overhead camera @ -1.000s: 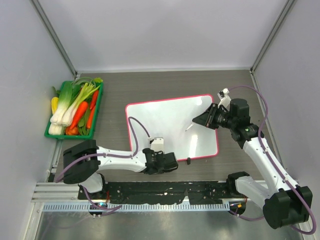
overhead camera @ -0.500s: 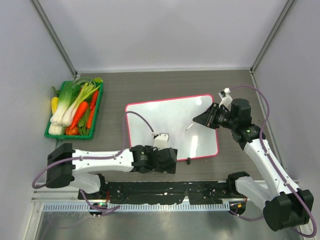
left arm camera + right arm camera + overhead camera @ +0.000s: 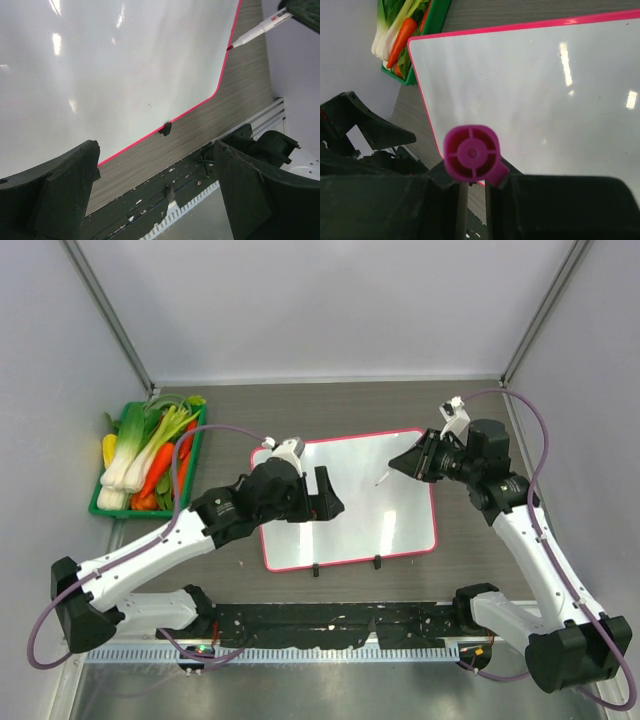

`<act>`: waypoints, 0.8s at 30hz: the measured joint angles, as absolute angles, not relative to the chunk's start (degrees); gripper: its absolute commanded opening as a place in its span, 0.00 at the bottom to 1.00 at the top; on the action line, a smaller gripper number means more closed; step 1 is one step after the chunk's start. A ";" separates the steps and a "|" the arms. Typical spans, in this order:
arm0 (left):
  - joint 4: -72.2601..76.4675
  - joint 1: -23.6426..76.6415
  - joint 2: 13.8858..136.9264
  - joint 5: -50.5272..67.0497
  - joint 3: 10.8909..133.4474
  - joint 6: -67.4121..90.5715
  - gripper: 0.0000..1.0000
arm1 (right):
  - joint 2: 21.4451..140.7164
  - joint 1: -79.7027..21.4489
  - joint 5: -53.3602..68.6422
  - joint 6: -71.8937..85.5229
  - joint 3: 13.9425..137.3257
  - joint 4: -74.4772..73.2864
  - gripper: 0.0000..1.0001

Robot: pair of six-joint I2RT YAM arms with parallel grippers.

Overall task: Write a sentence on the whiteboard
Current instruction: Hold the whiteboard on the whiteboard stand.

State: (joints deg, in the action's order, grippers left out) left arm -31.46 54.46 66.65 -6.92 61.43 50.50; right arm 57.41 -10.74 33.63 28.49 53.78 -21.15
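The whiteboard (image 3: 375,520) lies flat on the table, blank, with its pink-red frame and two black feet on the near edge. My left gripper (image 3: 326,494) is open and empty, hovering over the board's left part; in the left wrist view (image 3: 157,195) its jaws stand wide apart above the board (image 3: 125,65) and the near table edge. My right gripper (image 3: 412,462) is shut on a marker (image 3: 383,478) with a pink end (image 3: 472,152), tip just above the board's upper right area (image 3: 535,90). The marker also shows in the left wrist view (image 3: 257,31).
A green tray (image 3: 195,455) of vegetables stands at the far left, left of the board. The black rail (image 3: 330,620) with both arm bases runs along the near edge. Grey walls close in the left, back and right sides.
My left arm has swung from the board's near left corner up and over the board's left part. My right gripper with the marker has shifted slightly toward the back.
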 measured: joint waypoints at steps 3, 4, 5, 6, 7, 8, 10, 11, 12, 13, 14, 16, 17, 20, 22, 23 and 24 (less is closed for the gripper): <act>-28.58 54.33 64.66 -6.68 59.53 49.60 1.00 | 57.32 -10.74 32.58 26.09 53.78 -22.59 0.01; -27.62 54.28 64.40 -6.37 58.65 48.93 1.00 | 57.17 -10.74 32.45 25.52 53.23 -22.68 0.01; -26.79 54.22 64.38 -6.28 57.80 48.29 1.00 | 56.73 -10.74 32.42 25.34 52.21 -22.39 0.01; -26.15 54.17 64.47 -6.22 57.08 47.57 0.99 | 55.72 -10.74 32.40 25.34 50.65 -22.31 0.01; -25.52 54.04 64.55 -6.11 56.34 46.98 1.00 | 54.89 -10.74 32.42 25.56 49.56 -22.44 0.01; -24.99 53.87 64.66 -5.87 55.83 46.28 1.00 | 53.78 -10.74 32.45 25.69 48.42 -22.61 0.01; -23.97 53.32 64.84 -5.28 55.35 45.63 1.00 | 51.31 -10.74 32.51 25.85 47.22 -23.35 0.01; -23.40 52.77 64.88 -4.78 55.33 45.41 1.00 | 49.80 -10.74 32.51 25.82 47.03 -23.59 0.01; -22.79 52.10 64.88 -4.32 55.31 45.17 1.00 | 48.88 -10.74 32.51 25.78 47.03 -23.66 0.01; -22.13 51.57 64.88 -3.57 55.31 44.88 1.00 | 47.92 -10.74 32.51 25.71 47.03 -23.55 0.01; -21.74 50.30 64.88 -2.90 55.31 44.71 1.00 | 47.18 -10.74 32.53 25.65 46.94 -23.29 0.01; -20.95 47.83 64.88 -0.58 55.27 44.42 1.00 | 46.48 -10.74 32.64 25.65 46.17 -22.00 0.01; -20.64 46.85 64.88 0.32 55.22 44.34 1.00 | 46.48 -10.74 32.64 25.71 45.69 -21.54 0.01; -18.87 43.18 65.28 4.25 54.76 44.18 1.00 | 46.50 -10.74 32.45 26.09 43.22 -20.64 0.01; -17.37 41.41 65.65 6.55 54.02 44.16 1.00 | 46.33 -10.76 32.21 26.30 41.80 -20.58 0.01; -16.80 40.53 65.87 7.84 53.54 44.18 1.00 | 46.04 -10.74 31.97 26.52 41.10 -20.49 0.01; -15.99 39.68 66.02 9.02 52.88 44.23 1.00 | 45.65 -10.74 31.75 26.63 40.45 -20.43 0.01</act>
State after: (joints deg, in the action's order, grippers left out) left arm -15.99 39.68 66.02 9.02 52.88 44.23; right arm 45.65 -10.74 31.75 26.63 40.45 -20.43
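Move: Below the empty left hand lies the whiteboard, its middle some 7 cm ahead, 5 cm to the right and about 17 cm lower. The board's left black clip is roughly 5 cm back and 2 cm left; its right clip, 4 cm back and 11 cm right. The marker, held in the right gripper, is about 7 cm ahead, 14 cm right and 2 cm higher. From the right hand the board's middle is about 2 cm ahead, 11 cm left and 20 cm down. Hovering at first with a small dip, the left hand then travels forward about 5 cm and slightly left above the whiteboard, towards its far-left part, rolling its left side down some 10 degrees with the fingers still wide open and touching nothing. The right hand keeps the marker gripped and draws back about 4 cm while bobbing down a similar amount towards the board. ##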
